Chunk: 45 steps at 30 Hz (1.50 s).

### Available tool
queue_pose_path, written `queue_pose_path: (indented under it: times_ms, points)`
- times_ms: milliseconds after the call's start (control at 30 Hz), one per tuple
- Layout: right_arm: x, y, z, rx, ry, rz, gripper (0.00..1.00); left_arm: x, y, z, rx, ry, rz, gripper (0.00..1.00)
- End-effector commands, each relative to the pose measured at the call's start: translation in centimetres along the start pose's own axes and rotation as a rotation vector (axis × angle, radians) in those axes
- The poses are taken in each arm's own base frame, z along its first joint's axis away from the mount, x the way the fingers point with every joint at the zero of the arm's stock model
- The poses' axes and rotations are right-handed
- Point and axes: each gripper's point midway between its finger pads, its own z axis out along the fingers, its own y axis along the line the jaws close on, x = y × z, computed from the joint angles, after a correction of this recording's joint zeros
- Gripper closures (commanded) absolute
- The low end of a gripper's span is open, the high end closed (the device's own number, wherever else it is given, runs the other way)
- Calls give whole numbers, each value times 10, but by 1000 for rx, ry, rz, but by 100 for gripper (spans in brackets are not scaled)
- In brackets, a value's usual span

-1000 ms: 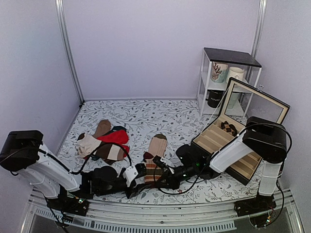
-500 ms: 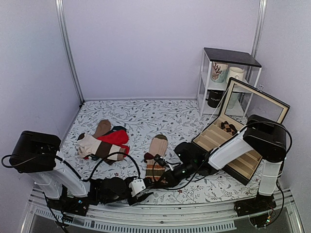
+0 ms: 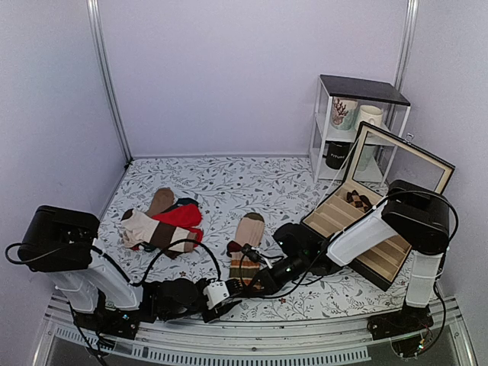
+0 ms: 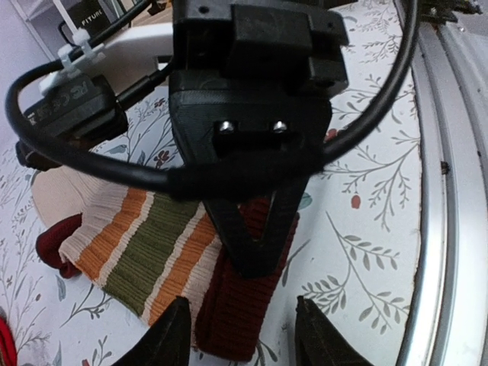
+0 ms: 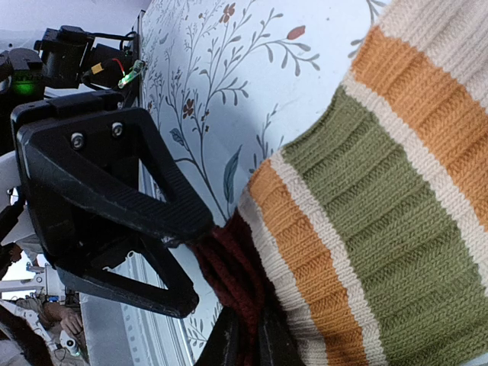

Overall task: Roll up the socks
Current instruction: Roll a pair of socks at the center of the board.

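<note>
The socks (image 3: pixel 246 232) lie flat in the middle of the flowered cloth, tan foot pointing away and striped leg (image 4: pixel 137 244) toward me. In the right wrist view my right gripper (image 5: pixel 248 339) is shut on the dark maroon cuff (image 5: pixel 229 267) at the near end of the socks (image 5: pixel 381 191). From the left wrist view, the right gripper's black fingers (image 4: pixel 255 236) press onto that cuff (image 4: pixel 236 313). My left gripper (image 4: pixel 244 339) is open, one fingertip on each side of the cuff. Seen from above, the left gripper (image 3: pixel 229 292) and right gripper (image 3: pixel 245 284) meet at the near end.
A pile of other socks, bright red and cream with brown bands (image 3: pixel 164 225), lies at the left. An open compartment box (image 3: pixel 358 229) stands at the right, with a shelf of mugs (image 3: pixel 354 126) behind it. The metal rail (image 4: pixel 450 191) runs along the near edge.
My left arm has drawn back toward the near edge and its gripper now sits lower, just below the cuff. The right gripper has shifted slightly nearer, still pinching the cuff.
</note>
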Motion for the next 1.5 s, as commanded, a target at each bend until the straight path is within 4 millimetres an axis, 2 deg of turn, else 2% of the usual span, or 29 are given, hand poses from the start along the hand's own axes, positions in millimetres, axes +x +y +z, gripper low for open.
queue_pose_path:
  times_ms: [0, 200, 367, 567, 667, 767, 900, 1000, 1067, 1100, 1133, 1200, 1267, 1367, 1467]
  points:
    - [66, -40, 2, 132, 192, 180, 89, -6, -12, 1, 41, -28, -1, 56]
    - [67, -39, 1, 128, 193, 180, 89, 3, -17, 9, 55, 7, -16, 67]
    - [66, -38, 2, 122, 193, 178, 89, 17, -20, 11, 59, 43, -40, 67]
    - [66, -33, 1, 96, 197, 168, 88, 25, -22, 13, 66, 65, -57, 82]
    - [64, -30, 1, 85, 194, 158, 86, 31, -24, 14, 73, 88, -68, 100]
    - [62, -26, 0, 73, 192, 147, 85, 36, -27, 12, 95, 111, -85, 100]
    - [50, -20, -5, 76, 151, 98, 70, 42, -30, 7, 125, 154, -154, 100]
    - [23, -10, -19, 111, 28, -40, 60, 50, -31, 3, 148, 208, -220, 100]
    - [3, 9, -33, 94, -84, -175, 55, 55, -32, -1, 164, 244, -261, 100]
    - [0, 14, -40, 110, -134, -247, 54, 57, -34, -2, 180, 259, -282, 100]
    - [-7, 30, -44, 102, -185, -330, 52, 60, -34, -3, 182, 276, -299, 100]
    - [-7, 38, -45, 175, -245, -535, 49, 68, -36, -4, 196, 311, -326, 100]
    - [-9, 33, -46, 312, -296, -687, 49, 76, -37, -4, 204, 341, -348, 100]
    - [-11, 36, -48, 432, -367, -847, 48, 87, -40, -5, 214, 381, -376, 100]
    - [-8, 46, -44, 461, -368, -932, 49, 94, -42, -7, 223, 405, -408, 100]
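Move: The left hand, half open, has the left end of the folded dark-red cuff just in front of its fingers, about 1 cm to its right, level with it and roughly 2 cm below. From it the striped leg's middle lies some 6 cm ahead and 2 cm right, the dark-red heel about 12 cm ahead and 1 cm left. The right hand already pinches the cuff, which sits right in its fingers, with the striped leg about 5 cm ahead and 2 cm left. The left fingers shut on the cuff's left end after easing about 1.5 cm down and 1 cm right, then hold while the wrist tips some 25 degrees further downward. The right hand keeps its pinch until the left has closed, then opens to about half, lets go and backs off some 3 cm up, back and a little right, its fingers swinging round about 45 degrees from leaning back to leaning slightly forward. ##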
